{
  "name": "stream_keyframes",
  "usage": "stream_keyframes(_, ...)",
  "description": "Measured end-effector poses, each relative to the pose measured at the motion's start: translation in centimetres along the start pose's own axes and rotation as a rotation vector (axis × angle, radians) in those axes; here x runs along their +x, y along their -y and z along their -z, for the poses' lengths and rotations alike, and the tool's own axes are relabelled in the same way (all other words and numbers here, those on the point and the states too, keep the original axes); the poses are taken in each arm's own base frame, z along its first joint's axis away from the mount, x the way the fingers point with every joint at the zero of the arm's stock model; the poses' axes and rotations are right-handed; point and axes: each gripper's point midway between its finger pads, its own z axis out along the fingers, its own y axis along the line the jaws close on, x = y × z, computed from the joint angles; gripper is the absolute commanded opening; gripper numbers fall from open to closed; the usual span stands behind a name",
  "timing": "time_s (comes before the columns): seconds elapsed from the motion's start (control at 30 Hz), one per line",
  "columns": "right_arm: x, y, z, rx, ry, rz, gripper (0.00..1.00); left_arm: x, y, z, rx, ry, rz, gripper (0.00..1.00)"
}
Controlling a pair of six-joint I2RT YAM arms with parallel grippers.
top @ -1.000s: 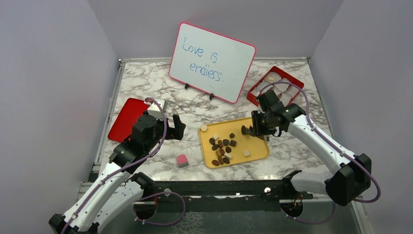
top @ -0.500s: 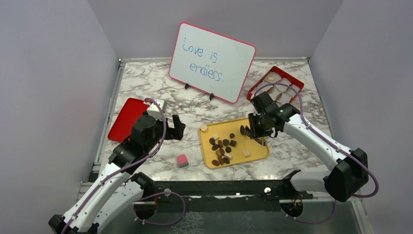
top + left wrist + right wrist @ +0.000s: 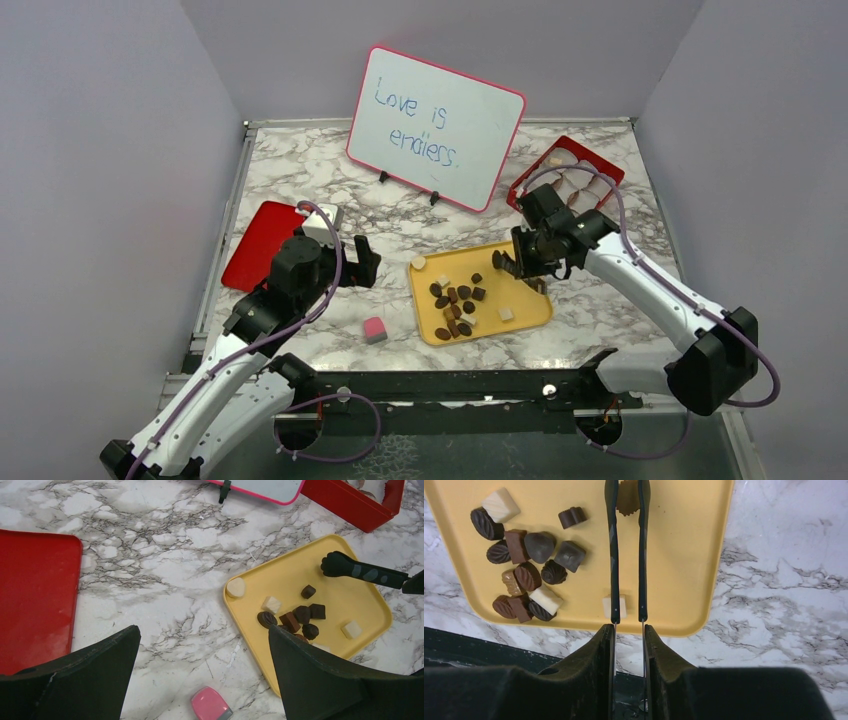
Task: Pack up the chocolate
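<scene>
The chocolate (image 3: 455, 302) lies as several small dark, tan and white pieces on a yellow tray (image 3: 520, 310); the wrist views show the same pile (image 3: 526, 572) (image 3: 300, 617). My right gripper (image 3: 629, 629) (image 3: 535, 258) is shut on black tongs (image 3: 613, 555) (image 3: 362, 573), which reach over the tray. The tong tips sit on either side of a tan ridged piece (image 3: 626, 501) at the tray's far side; whether they pinch it I cannot tell. A white square (image 3: 623, 606) lies under the tongs. My left gripper (image 3: 202, 630) (image 3: 362, 262) hangs open over bare marble, left of the tray.
A red compartment box (image 3: 566, 176) with a few pieces stands at the back right. A red lid (image 3: 258, 245) lies at the left. A pink-and-white cube (image 3: 374, 329) (image 3: 212, 705) sits on the marble near the left gripper. A whiteboard (image 3: 435, 125) stands at the back.
The right gripper has squeezed the tongs narrower and shifted slightly toward the tray's far side. The left arm has not moved.
</scene>
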Motion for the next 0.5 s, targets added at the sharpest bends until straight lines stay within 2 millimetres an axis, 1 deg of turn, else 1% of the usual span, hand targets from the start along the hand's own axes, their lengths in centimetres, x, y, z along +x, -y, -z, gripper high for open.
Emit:
stream_keyframes(0.13,-1.4,0.2,1.0,0.017,0.059,-0.006,0.26,0.0,0.0,0.0,0.000,0.000,0.000,0.99)
stream_keyframes(0.23,-3.0,0.2,2.0,0.025,0.106,-0.011,0.26,0.1,0.0,0.0,0.000,-0.001,0.000,0.99)
stream_keyframes(0.37,-6.1,-0.4,3.9,0.019,0.190,-0.019,0.26,0.3,-0.1,0.0,-0.001,-0.003,0.000,0.99)
stream_keyframes(0.5,-9.5,-0.5,5.5,0.055,0.263,-0.027,0.26,0.3,0.0,0.1,0.006,-0.001,0.001,0.99)
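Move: About 24 cm ahead of the right hand, 14 cm to its right and 10 cm below is the middle of the red box. The round chocolate is already pinched in the tong tips some 11 cm below the hand and 4 cm ahead. In the tray, the white square chocolate lies 6 cm back and 3 cm left of that hand, the small dark chocolate 2 cm ahead and 8 cm left. From the left hand, the box is roughly 23 cm ahead and 45 cm right. Lifting the round chocolate away from the yellow tray, the right hand rises about 9 cm and swings forward some 6 cm towards the red box, speeding up as it goes. The wrist tips up about 15 degrees, carrying the tong tips farther out, while the tongs keep their pinch on the chocolate. ##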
